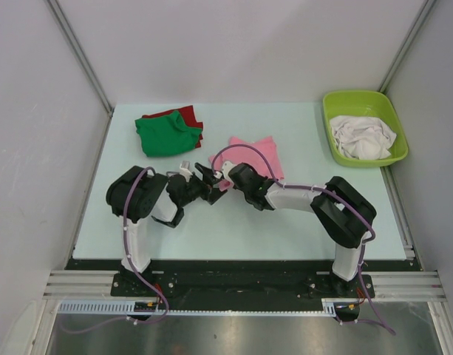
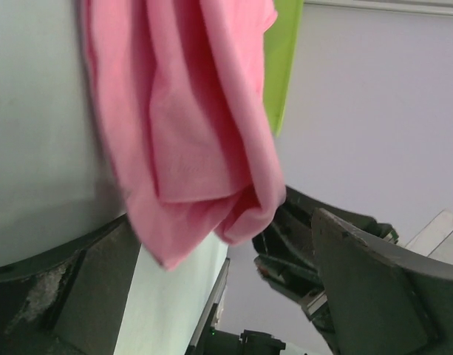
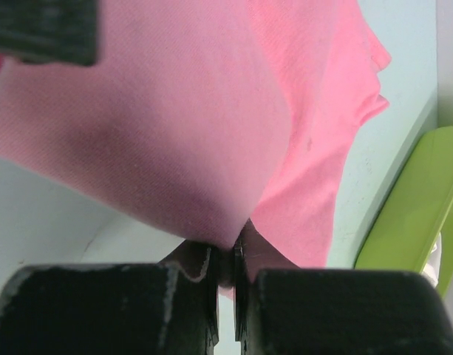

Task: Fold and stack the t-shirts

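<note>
A pink t-shirt [image 1: 257, 154] lies crumpled at mid-table. Its near-left corner is lifted, and my right gripper [image 1: 225, 179] is shut on that corner. In the right wrist view the pink cloth [image 3: 211, 111] is pinched between the closed jaws of the right gripper [image 3: 225, 296]. My left gripper [image 1: 205, 177] stands open just left of that corner. In the left wrist view the pink fold [image 2: 189, 126] hangs above the wide-apart fingers [image 2: 381, 288] without touching them. A folded green t-shirt [image 1: 165, 134] rests on a red one [image 1: 189, 115] at the back left. White t-shirts [image 1: 366, 137] lie bunched in the tub.
The lime-green tub [image 1: 331, 122] stands at the back right, on the pale mat, and also shows in the right wrist view [image 3: 411, 207]. Grey walls close in the table on three sides. Both arms meet at the table's middle.
</note>
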### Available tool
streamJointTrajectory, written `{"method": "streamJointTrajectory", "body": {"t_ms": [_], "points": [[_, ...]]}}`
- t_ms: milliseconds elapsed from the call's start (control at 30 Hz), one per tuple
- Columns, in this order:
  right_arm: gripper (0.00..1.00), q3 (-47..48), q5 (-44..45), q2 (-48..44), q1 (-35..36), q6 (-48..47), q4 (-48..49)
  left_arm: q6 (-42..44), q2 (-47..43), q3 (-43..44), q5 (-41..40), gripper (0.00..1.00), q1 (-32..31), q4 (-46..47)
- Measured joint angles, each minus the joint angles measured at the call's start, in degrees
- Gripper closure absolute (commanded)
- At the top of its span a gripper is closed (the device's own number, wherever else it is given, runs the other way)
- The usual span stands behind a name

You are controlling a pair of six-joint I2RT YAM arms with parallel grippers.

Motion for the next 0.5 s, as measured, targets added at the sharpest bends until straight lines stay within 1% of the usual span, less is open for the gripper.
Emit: {"method": "streamJointTrajectory", "body": {"t_ms": [100, 200, 300, 500], "points": [[1.00, 0.0, 0.0, -0.2, 0.3, 0.6, -0.6, -1.5, 2.9, 1.9, -0.5, 0.00, -0.5, 3.6], [1.00, 0.0, 0.2, -0.5, 0.6, 1.5, -0.7, -2.4, 4.9, 4.0, -0.9, 0.00, -1.3, 5.3], [1.00, 0.0, 0.3, -1.2, 0.9, 1.8, -0.9, -2.5, 6.0, 6.1, -1.0, 0.00, -2.3, 4.6], [1.00, 0.0, 0.5, -2.7, 2.7, 2.0, -1.9, -2.3, 7.2, 10.8, -1.0, 0.00, -4.2, 0.3]]}}
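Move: The raised, loose near-left edge of the pink t-shirt hangs about 4 cm to the right of the open left fingers and 2 cm ahead, about level with them. The folded rest of the pink t-shirt lies some 12 cm to the left hand's right, 9 cm ahead and 5 cm lower, and the green t-shirt about 20 cm ahead, 17 cm to its left. From the right hand, already pinching the cloth, that raised edge is roughly 5 cm left and 2 cm ahead. The left hand reaches right and somewhat forward, about 5 cm in all and hardly rising, sliding its wide-open fingers around the raised edge of the pink t-shirt, one finger above the cloth and the other below it, without closing. The shut right hand keeps its pinch and draws the cloth some 2 cm back, left and up, towards the incoming left fingers, its wrist barely turning. ##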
